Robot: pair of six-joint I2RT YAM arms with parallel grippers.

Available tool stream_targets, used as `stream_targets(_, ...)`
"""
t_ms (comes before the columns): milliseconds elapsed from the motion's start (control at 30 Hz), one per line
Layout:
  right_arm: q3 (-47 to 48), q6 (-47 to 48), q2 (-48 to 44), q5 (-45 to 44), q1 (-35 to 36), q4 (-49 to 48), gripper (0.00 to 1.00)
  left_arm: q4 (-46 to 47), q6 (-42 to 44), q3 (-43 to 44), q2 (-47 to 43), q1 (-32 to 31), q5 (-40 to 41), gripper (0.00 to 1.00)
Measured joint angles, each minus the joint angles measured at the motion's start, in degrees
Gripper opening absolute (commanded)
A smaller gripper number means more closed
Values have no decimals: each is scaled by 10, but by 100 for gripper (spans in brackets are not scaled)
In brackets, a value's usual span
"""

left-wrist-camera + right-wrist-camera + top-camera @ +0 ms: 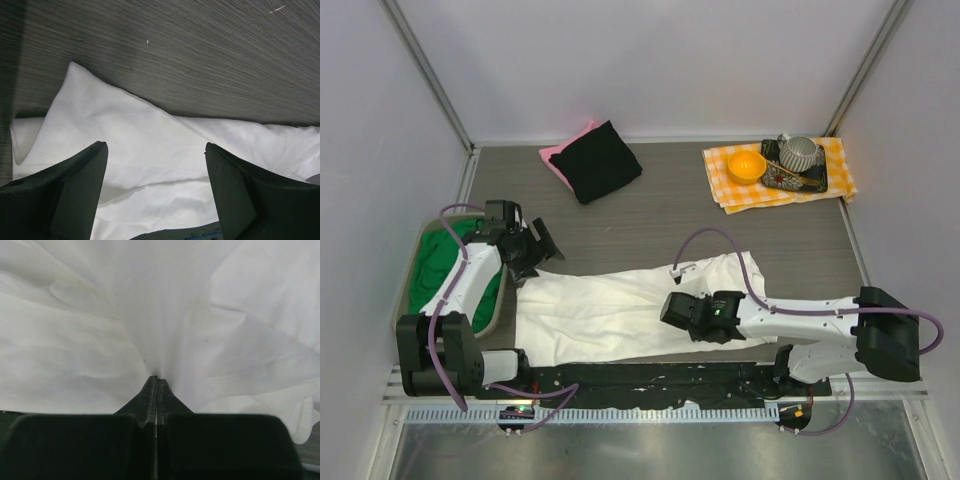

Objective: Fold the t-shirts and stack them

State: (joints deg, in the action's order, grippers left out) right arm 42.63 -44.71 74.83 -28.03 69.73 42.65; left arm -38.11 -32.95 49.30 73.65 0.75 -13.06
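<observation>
A white t-shirt (pixel 600 310) lies spread along the near side of the table, wrinkled. My right gripper (pixel 672 308) is shut on a pinch of its cloth near the middle; in the right wrist view the fabric (pixel 100 340) puckers into the closed fingertips of the gripper (pixel 157 379). My left gripper (pixel 535 250) hovers open over the shirt's left end, and in the left wrist view its gripper (pixel 155 145) has white cloth (pixel 140 115) and bare table top showing below. A black t-shirt (pixel 603 160) lies folded on a pink one (pixel 556 158) at the back. A green t-shirt (pixel 440 262) fills a bin.
The bin (pixel 496 310) stands at the left edge beside the left arm. At the back right an orange-and-white checked cloth (pixel 740 190) carries an orange bowl (pixel 746 165) and a dark tray (pixel 810 182) with a cup (pixel 798 152). Walls enclose three sides.
</observation>
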Motion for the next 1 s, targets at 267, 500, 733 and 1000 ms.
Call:
stream_targets(267,-26,-14,-13,35,44,-5,37,0,0,0,0,0,0,83)
stream_targets(500,24,-46,-9,-47,51,53,96,0,0,0,-7,0,0,83)
stream_targets(733,61,-56,-27,-109,-96,25,97,-9,6,4,-44,0,-6,83)
stream_targets(1000,10,-50,-23,-45,-245,-64,97,-33,20,10,-68,0,-15,83)
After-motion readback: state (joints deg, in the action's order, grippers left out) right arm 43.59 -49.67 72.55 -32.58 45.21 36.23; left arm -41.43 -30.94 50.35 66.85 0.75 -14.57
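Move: The right hand's shut fingers are low on the t-shirt, pinching its top layer; the shirt's near edge, where that layer is being drawn, lies about 4 cm back and a couple lower. The shirt's far edge is some 14 cm ahead, and its far right corner about 16 cm ahead and 12 cm to the right. From the left hand that near-edge spot lies roughly 20 cm back, 31 cm right and 7 cm below. Still pinching the white cloth, the right hand drags it about 3 cm back towards the near edge, sinking slightly, then opens wide and lets go. It lifts and swings quickly forward about 13 cm and some 5 cm right over the shirt towards its far right corner, turning about 30 degrees clockwise and dipping again at the end. The left hand, open, rises 3 cm. ##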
